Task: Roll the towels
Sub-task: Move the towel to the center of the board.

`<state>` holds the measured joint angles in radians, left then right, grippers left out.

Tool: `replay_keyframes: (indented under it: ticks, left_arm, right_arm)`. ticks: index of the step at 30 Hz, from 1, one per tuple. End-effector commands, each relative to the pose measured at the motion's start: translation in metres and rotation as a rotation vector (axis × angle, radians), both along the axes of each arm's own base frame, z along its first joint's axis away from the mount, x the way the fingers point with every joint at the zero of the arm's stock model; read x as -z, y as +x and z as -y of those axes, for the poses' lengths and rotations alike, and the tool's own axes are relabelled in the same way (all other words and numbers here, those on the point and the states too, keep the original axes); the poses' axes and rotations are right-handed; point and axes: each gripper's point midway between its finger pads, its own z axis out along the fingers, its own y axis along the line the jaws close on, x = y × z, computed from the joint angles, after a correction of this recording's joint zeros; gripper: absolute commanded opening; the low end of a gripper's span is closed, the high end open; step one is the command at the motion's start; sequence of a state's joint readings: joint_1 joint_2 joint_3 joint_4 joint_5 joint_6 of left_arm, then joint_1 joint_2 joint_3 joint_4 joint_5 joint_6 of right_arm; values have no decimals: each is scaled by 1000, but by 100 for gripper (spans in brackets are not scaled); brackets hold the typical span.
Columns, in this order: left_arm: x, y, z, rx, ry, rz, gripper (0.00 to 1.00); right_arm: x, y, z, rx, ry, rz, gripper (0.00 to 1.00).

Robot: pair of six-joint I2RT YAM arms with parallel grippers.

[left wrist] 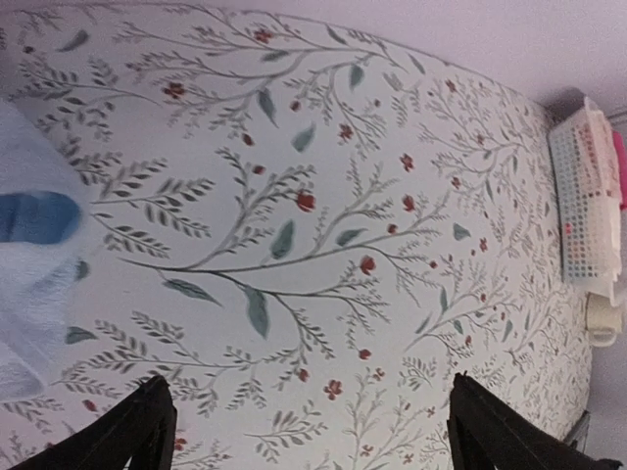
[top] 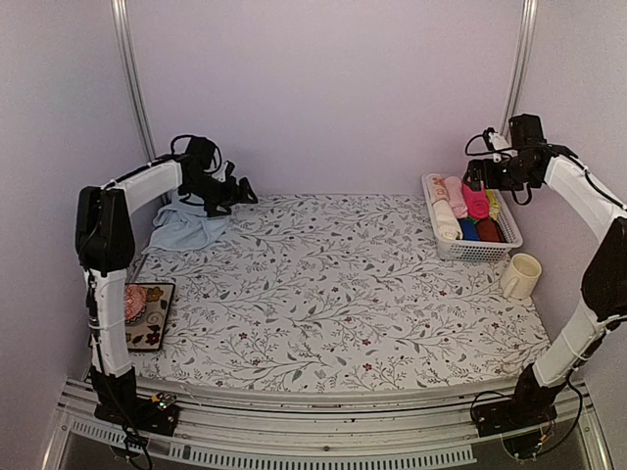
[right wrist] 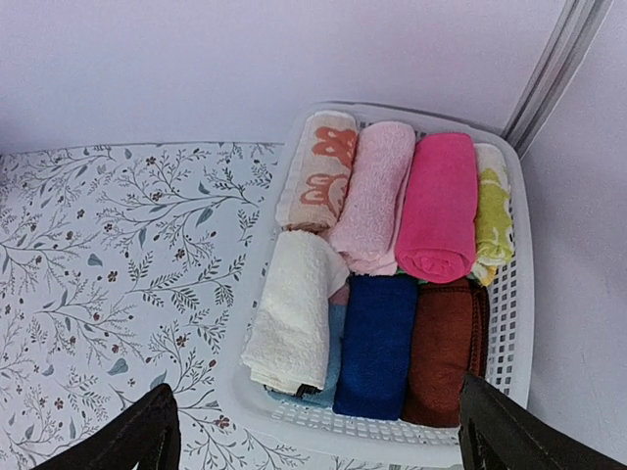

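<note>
A light blue towel (top: 181, 227) lies crumpled on the floral tablecloth at the back left; its edge shows at the left of the left wrist view (left wrist: 29, 284). A cream towel (right wrist: 294, 313) lies rolled in the white basket (right wrist: 392, 431) at the back right, with a bit of pale blue cloth under it. It also shows in the top view (top: 446, 217). My left gripper (top: 235, 191) hovers open and empty just right of the blue towel, with only tablecloth between its fingertips (left wrist: 313, 431). My right gripper (top: 477, 176) hangs open and empty above the basket (right wrist: 318, 431).
The basket (top: 477, 252) also holds pale pink, hot-pink, dark blue, maroon and yellow-green rolled cloths. A cream mug (top: 520, 275) stands in front of it. A small patterned tray (top: 157, 333) with a pink knitted lump sits at the front left. Walls enclose the table.
</note>
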<state>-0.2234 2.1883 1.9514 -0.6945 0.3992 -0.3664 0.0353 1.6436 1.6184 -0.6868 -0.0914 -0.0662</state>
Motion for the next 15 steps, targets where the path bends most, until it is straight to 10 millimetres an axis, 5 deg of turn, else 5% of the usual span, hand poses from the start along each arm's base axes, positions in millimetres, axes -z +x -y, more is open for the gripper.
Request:
replay_keyframes:
  ticks: [1, 7, 15]
  left_arm:
    - [-10, 38, -83, -206, 201, 98, 97]
    - [19, 51, -126, -281, 115, 84, 97]
    - [79, 40, -142, -346, 184, -22, 93]
  right_arm:
    - [-11, -8, 5, 39, -26, 104, 99]
    - [-22, -27, -28, -56, 269, 155, 99]
    - [-25, -37, -41, -84, 268, 146, 99]
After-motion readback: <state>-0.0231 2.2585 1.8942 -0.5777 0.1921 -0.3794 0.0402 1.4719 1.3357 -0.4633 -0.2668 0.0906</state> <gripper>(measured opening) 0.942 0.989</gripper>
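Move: The crumpled light-blue towel lies about 14 cm to the left hand's left and 12 cm below it, its middle roughly 1 cm nearer the base. The patterned tray is the nearest neighbour, some 28 cm back and 18 cm to that hand's left, 13 cm lower. From the right hand, over the basket, the blue towel is far off: roughly 78 cm to its left, 5 cm ahead and 25 cm below. No touch yet: the left hand swings towards the light-blue towel with its fingers kept wide open, travelling about 14 cm left and some 5 cm forward while turning roughly 20 degrees counter-clockwise. It rises slightly at first, then sinks over the towel. The empty right hand eases about 3 cm back and 3 cm left above the basket, still open, rolling slightly so its left side rises. ##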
